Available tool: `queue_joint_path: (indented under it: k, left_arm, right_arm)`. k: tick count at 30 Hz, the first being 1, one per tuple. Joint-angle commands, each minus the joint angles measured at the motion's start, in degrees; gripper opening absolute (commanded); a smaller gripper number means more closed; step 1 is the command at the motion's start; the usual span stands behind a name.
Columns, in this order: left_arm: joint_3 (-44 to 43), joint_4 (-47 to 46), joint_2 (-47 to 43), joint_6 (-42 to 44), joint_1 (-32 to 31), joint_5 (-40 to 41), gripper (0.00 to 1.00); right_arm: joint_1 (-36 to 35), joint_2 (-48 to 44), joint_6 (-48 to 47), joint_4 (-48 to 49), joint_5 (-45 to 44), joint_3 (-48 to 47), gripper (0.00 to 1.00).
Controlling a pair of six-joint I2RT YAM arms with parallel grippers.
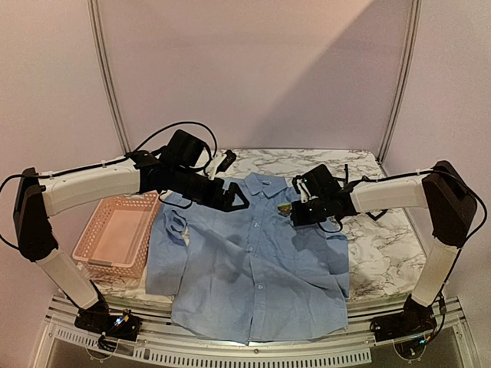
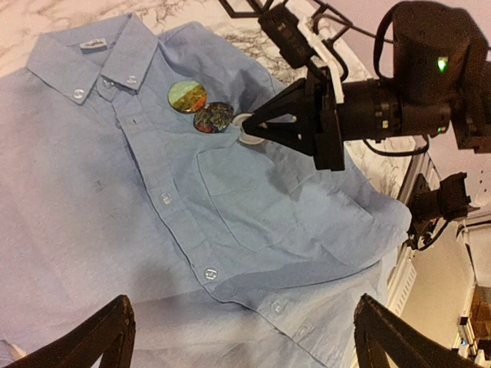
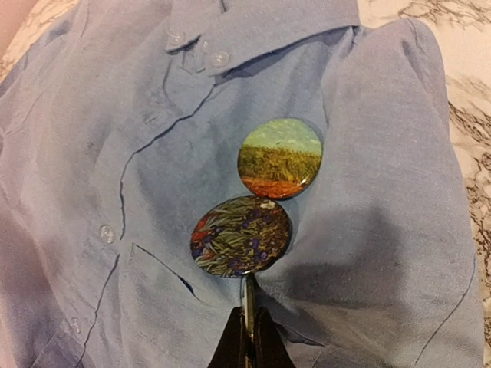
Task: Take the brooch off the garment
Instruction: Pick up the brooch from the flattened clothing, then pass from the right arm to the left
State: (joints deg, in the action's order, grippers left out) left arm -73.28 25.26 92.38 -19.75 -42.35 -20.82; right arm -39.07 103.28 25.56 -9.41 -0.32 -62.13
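Observation:
The light blue garment (image 1: 253, 261) lies flat on the marble table, collar at the far end. Two round brooches sit on its chest above the pocket: a landscape one (image 3: 280, 157) (image 2: 187, 96) and a dark floral one (image 3: 241, 235) (image 2: 213, 117). My right gripper (image 3: 249, 337) (image 2: 253, 129) is shut on a third brooch (image 3: 249, 295), seen edge-on as a thin silvery rim. In the left wrist view that brooch (image 2: 245, 126) shows a pale round back, tilted up off the cloth beside the floral one. My left gripper (image 2: 242, 307) (image 1: 238, 201) hovers open over the shirt front, holding nothing.
A pink plastic basket (image 1: 115, 238) stands at the left of the garment (image 2: 153, 230). The marble table (image 1: 383, 253) shows at the right and behind the collar. A small black object (image 1: 225, 161) lies at the back of the table.

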Motion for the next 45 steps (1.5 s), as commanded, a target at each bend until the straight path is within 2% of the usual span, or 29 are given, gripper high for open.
queue_joint_path:
  k: [1, 8, 14, 20, 28, 33, 38, 45]
  left_arm:
    - [0.38, -0.31, 0.49, 4.01, -1.16, -2.21, 0.99]
    - [1.83, -6.01, 3.47, 4.88, -2.36, -6.20, 0.99]
    - [2.01, -15.05, 8.97, -1.90, -2.65, -12.59, 0.98]
    - [-2.71, -13.72, 14.00, 0.31, -2.65, -13.74, 0.97]
    - [-2.48, -10.31, 15.13, 8.02, -2.56, -13.94, 0.94]
    - [-2.23, -11.08, 13.97, 9.62, -2.65, -16.14, 0.84]
    - [-0.28, -15.01, 12.92, 8.85, -3.44, -17.36, 0.61]
    - [0.53, -18.65, 13.45, 7.12, -5.16, -18.81, 0.50]
  right_arm:
    - [0.88, -3.13, -5.19, 6.25, 11.88, 2.17, 0.01]
    - [0.85, -3.26, -9.04, 7.49, 21.36, 2.33, 0.00]
    - [0.89, -5.49, -10.34, 8.84, 28.75, 4.77, 0.00]
    - [0.91, -9.04, -12.16, 7.28, 33.70, 6.90, 0.00]
    - [0.46, -11.58, -13.77, 3.83, 38.26, 7.98, 0.00]
    - [-0.45, -11.79, -15.47, 0.98, 38.83, 7.12, 0.00]
    - [-0.88, -12.12, -15.98, 0.16, 40.02, 6.72, 0.00]
    - [-1.20, -11.82, -15.92, 0.08, 41.58, 6.02, 0.00]
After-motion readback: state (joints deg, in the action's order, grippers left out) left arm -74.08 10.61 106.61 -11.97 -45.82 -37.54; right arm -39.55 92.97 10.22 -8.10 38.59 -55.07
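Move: In the right fingertips already sits the edge of the held brooch, over the shirt's chest. The iris brooch lies some 3 cm ahead and 2 cm left of that hand, the green brooch about 7 cm ahead and 3 cm left, both a few centimetres below. The left gripper, where the right goes, is roughly 17 cm left, 7 cm back and 12 cm above. From the left hand the held brooch is therefore 7 cm ahead, 17 cm right and 12 cm down. Keeping its pinch, the right hand draws the held brooch and shirt cloth back about 11 cm, lifting and drifting left towards the left gripper while turning counter-clockwise some 35 degrees. The wide-open left hand swings right and down to meet it, pauses, then eases farther right and back, turning clockwise and half closing beside the right fingertips; its contact can't be made out. ##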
